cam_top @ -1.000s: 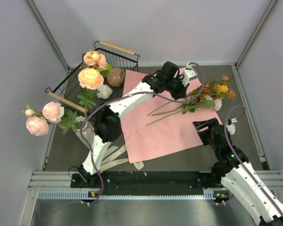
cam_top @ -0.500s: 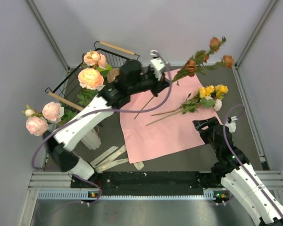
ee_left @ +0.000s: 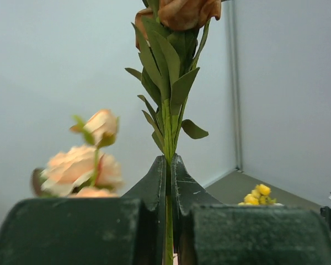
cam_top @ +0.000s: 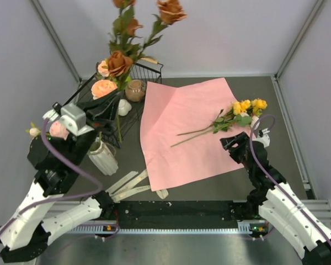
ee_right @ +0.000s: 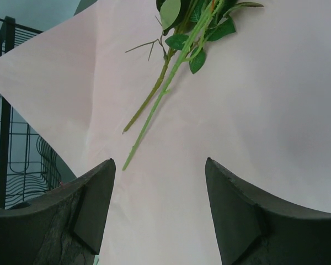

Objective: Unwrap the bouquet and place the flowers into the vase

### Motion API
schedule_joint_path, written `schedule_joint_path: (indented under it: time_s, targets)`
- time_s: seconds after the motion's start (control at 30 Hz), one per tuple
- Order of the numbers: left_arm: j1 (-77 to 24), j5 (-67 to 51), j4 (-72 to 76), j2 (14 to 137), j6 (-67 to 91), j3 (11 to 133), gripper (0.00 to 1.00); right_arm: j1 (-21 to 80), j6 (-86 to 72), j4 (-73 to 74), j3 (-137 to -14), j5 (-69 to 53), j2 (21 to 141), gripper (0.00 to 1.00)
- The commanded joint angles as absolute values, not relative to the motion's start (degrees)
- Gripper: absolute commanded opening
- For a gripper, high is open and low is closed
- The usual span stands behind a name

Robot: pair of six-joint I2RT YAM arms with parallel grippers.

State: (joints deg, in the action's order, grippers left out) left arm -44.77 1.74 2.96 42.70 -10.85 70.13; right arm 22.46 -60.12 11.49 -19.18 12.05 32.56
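The bouquet is undone: its pink wrapping paper (cam_top: 182, 138) lies flat on the table. My left gripper (cam_top: 115, 113) (ee_left: 169, 160) is shut on the green stem (ee_left: 168, 221) of a spray of orange-brown roses (cam_top: 119, 63), held upright over the table's left side. The stem's lower end hangs just above the white ribbed vase (cam_top: 103, 157). Yellow flowers (cam_top: 245, 106) with long stems (ee_right: 171, 83) lie on the paper. My right gripper (cam_top: 231, 143) (ee_right: 159, 163) stands open over the paper's right part, with nothing between its fingers.
A black wire basket (cam_top: 145, 69) at the back left holds a brown pot (cam_top: 135, 90) and a small white pot (cam_top: 121, 106); peach roses (cam_top: 103, 88) in the white vase lean over it. A pink rose (cam_top: 58, 130) shows beside my left wrist. Cream ribbon strips (cam_top: 129, 185) lie near the front edge.
My left arm has swung from the paper's far side to the left, carrying the orange-brown roses and turning them upright above the vase. The right arm has barely moved.
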Motion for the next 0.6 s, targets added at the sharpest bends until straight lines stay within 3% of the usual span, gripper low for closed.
schedule_joint_path:
  time_s: [0.0, 0.2, 0.57]
  targets:
    - [-44.65, 11.59, 5.88, 36.23, -16.08, 64.52, 0.00, 21.88, -58.71, 5.37, -21.18, 9.06, 35.33, 0.67]
    - [-44.65, 16.51, 7.91, 24.45, -27.48, 56.35, 0.00, 21.80, -58.62, 4.40, -21.18, 8.26, 36.39, 0.67]
    - [-44.65, 31.54, 25.55, 18.89, -37.52, 42.56, 0.00, 21.88, -59.50, 3.87, -20.66, 6.50, 36.39, 0.66]
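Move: The left hand is high up, holding the brown rose stem. The vase it is bound for lies about 15 cm to its left, roughly level with it front to back, its middle some 46 cm below. From the same hand the white bowl in the basket is about 23 cm ahead and 10 cm left, and the cream ribbon strips about 5 cm back and 5 cm left on the table. From the right hand the vase is some 45 cm left and 6 cm back. Still pinching the brown rose stem between shut fingers, blooms up, the left hand swings left about 12 cm towards the space above the vase while sinking some 6 cm, most of the sideways travel coming before it slows. It eases back slightly on the way, and the wrist turns counter-clockwise some 30 degrees. ##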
